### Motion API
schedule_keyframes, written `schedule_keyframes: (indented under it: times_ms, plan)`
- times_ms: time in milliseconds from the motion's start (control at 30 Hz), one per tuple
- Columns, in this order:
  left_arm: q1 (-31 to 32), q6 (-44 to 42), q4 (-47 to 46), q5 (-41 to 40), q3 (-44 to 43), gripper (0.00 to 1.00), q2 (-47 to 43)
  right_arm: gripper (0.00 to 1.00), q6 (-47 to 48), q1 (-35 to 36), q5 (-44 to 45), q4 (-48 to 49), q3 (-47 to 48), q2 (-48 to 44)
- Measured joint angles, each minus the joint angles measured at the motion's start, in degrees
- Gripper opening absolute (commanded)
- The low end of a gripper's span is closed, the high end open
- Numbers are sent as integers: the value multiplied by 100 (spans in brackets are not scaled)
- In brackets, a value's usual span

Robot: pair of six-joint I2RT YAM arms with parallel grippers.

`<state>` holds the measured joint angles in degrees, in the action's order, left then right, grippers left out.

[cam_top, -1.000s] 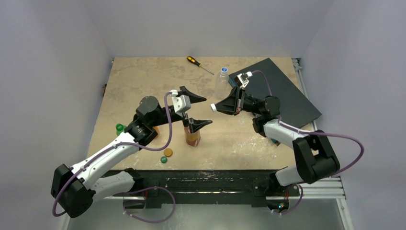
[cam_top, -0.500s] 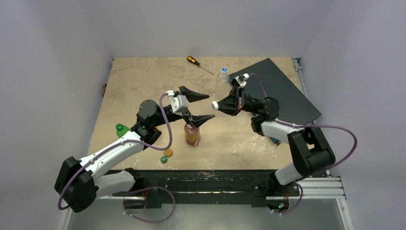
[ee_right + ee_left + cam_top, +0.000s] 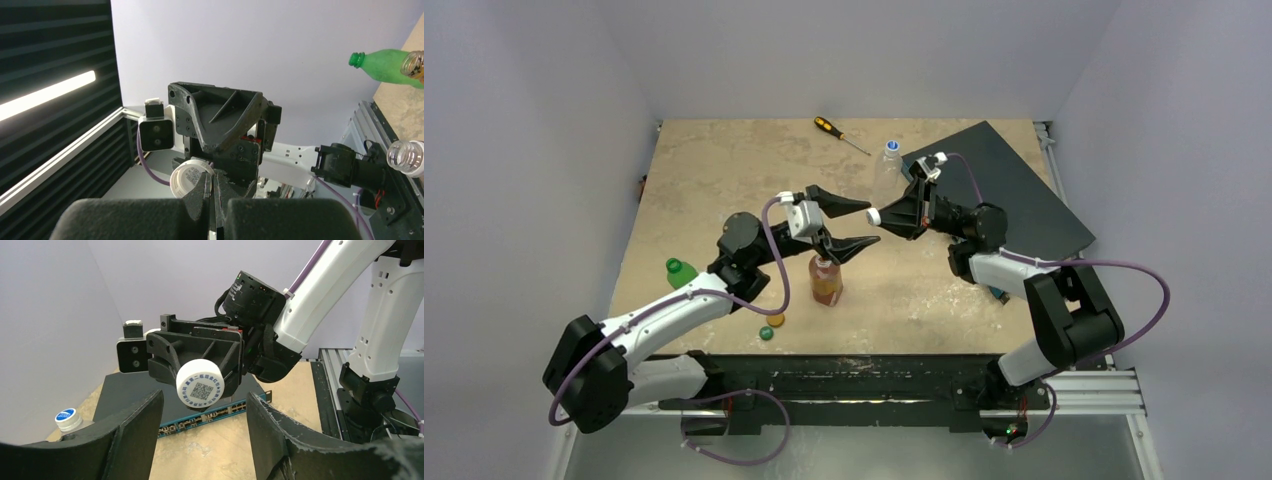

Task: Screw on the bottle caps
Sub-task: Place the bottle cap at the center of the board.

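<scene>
My right gripper (image 3: 879,215) is shut on the rim of a white cap (image 3: 874,216) and holds it in the air at mid-table. In the left wrist view the white cap (image 3: 200,386) faces me with a printed code on top. My left gripper (image 3: 205,412) stands open, one finger (image 3: 132,432) on each side of the cap with gaps. An amber bottle (image 3: 826,280) stands uncapped below the left gripper (image 3: 872,224). A green bottle (image 3: 680,270) lies at the left. A clear bottle (image 3: 886,168) wears a blue cap. An orange cap (image 3: 776,320) and a dark green cap (image 3: 766,333) lie near the front.
A black-and-orange screwdriver (image 3: 839,133) lies at the back. A flat black network switch (image 3: 1009,195) covers the right rear of the table. The right wrist view shows the white cap (image 3: 187,181), the green bottle (image 3: 385,65) and an open bottle neck (image 3: 403,155).
My left gripper rose and reached right to the white cap, its jaws narrowing around it. The right gripper stayed nearly in place with the cap.
</scene>
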<state>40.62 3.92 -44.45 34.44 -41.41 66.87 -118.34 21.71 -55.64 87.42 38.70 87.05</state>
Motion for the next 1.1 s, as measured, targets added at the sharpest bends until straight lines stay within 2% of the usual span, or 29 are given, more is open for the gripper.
schedule_keyframes:
  times_ms: [333,633,867,1000,1100]
  plan:
    - [72,111,-315,-175,0,52,59,0,264,0,72,7,-33,-13]
    - [111,170,-426,-186,0,32,234,0,385,0,96,4,-85,-31]
    - [131,256,-376,-166,-4,33,264,0,767,0,219,-92,-267,-216]
    - [144,260,-199,-162,-59,35,264,0,1250,-9,284,-693,-356,-546]
    - [142,267,-72,-168,-109,34,264,7,1679,-9,376,-1294,-358,-807]
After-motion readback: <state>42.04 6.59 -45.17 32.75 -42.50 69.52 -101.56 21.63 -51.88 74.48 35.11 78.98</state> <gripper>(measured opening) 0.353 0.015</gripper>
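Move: The white cap, held at its rim on the shut right fingers (about 1 cm left of and 1 cm above the right hand's point), lies about 2 cm to the left hand's right and 1 cm above, level fore and aft. The open brown bottle stands some 7 cm to the left hand's left, 3 cm back and 22 cm below; the clear bottle is roughly 22 cm ahead, 6 cm right and 20 cm below. The left fingers close by nearly half onto opposite sides of the white cap and stop against it, grip effort rising briefly, while the right fingers keep their pinch on its lower rim. The left hand first lifts about 1 cm, then sinks about 1.5 cm while edging 1 cm right over the cap; late on, the right hand sinks 1 cm and turns some 10 degrees clockwise. ##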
